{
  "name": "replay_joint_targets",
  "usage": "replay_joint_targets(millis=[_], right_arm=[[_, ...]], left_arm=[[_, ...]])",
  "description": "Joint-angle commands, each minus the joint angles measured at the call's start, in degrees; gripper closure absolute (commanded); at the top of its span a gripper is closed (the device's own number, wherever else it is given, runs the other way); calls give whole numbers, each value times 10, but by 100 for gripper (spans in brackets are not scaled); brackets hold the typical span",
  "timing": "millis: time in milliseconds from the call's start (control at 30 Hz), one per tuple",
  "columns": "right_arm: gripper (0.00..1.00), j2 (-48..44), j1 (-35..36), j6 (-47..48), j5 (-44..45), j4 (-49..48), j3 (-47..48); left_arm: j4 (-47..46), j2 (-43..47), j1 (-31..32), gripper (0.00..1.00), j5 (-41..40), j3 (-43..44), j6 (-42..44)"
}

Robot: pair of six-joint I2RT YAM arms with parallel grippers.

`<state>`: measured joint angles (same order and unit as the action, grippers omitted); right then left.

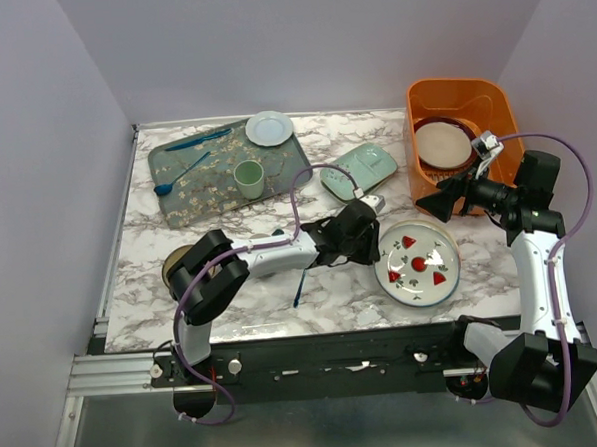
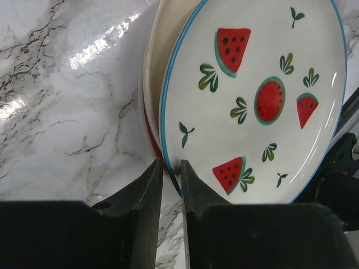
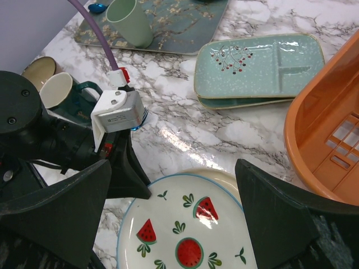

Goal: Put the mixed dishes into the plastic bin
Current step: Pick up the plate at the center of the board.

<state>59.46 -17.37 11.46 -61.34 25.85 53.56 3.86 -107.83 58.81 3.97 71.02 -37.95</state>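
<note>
The white plate with watermelon marks (image 1: 418,262) tops a small stack at the front right of the table; under it I see a cream plate (image 2: 154,67) and a red rim (image 2: 150,140). My left gripper (image 1: 378,241) is shut on the watermelon plate's (image 2: 258,101) blue left rim, one finger above and one below. The right gripper (image 1: 433,204) hangs open above that plate (image 3: 190,235), touching nothing. The orange plastic bin (image 1: 452,85) stands at the back right with a dark-red-rimmed plate (image 1: 443,144) inside. A pale-green divided dish (image 1: 361,170) lies left of the bin.
A dark floral tray (image 1: 192,194) at the back left carries a green cup (image 1: 248,178), a small white plate (image 1: 269,128) and a blue spoon (image 1: 181,175). A tan bowl (image 3: 36,70) and a dark mug (image 3: 59,89) sit by the left arm. The bin's wall (image 3: 325,140) is close to my right fingers.
</note>
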Motion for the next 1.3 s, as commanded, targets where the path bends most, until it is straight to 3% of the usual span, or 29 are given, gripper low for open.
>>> replay_joint_targets(millis=[0,167,567,1000,1267], right_arm=[[0,2,-5,2,1,9,6],[0,2,-6,2,1,10,6],[0,10,-7,69,-52,65,8],[0,83,-6,114,31,133,29],[1,149,-6,145,44,189,40]], left_arm=[[27,-11,7,75,11,22,0],[26,5,9,100,6,18,2],[-89,96,-19,100,77,-60,-59],[-235,170,-80,100,109,-165,-113],[-318,172,-109,100,129,-193,-173]])
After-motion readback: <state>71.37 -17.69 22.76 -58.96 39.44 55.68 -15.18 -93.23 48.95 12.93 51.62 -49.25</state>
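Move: The watermelon plate tops the stack. Its near rim is between the left fingers, so its middle lies about 10 cm right of the left hand, 2 cm back and roughly 1 cm lower; from that hand the fork is some 17 cm left and 1 cm back, 4 cm down. From the right hand, the plate's middle is about 8 cm back, 1 cm right and 18 cm below, the orange bin 18 cm ahead and 13 cm right, and the divided green plates 14 cm ahead and 12 cm left. Staying nearly in place at first, the left hand shuts its slightly open fingers to pinch the rim of the watermelon plate, then draws it up and to the left, about 5 cm each way and a little forward, rolling some 20 degrees so the hand's right side rises. Meanwhile the right hand, wide open, sinks about 7 cm towards the plate, tipping down some 15 degrees. ##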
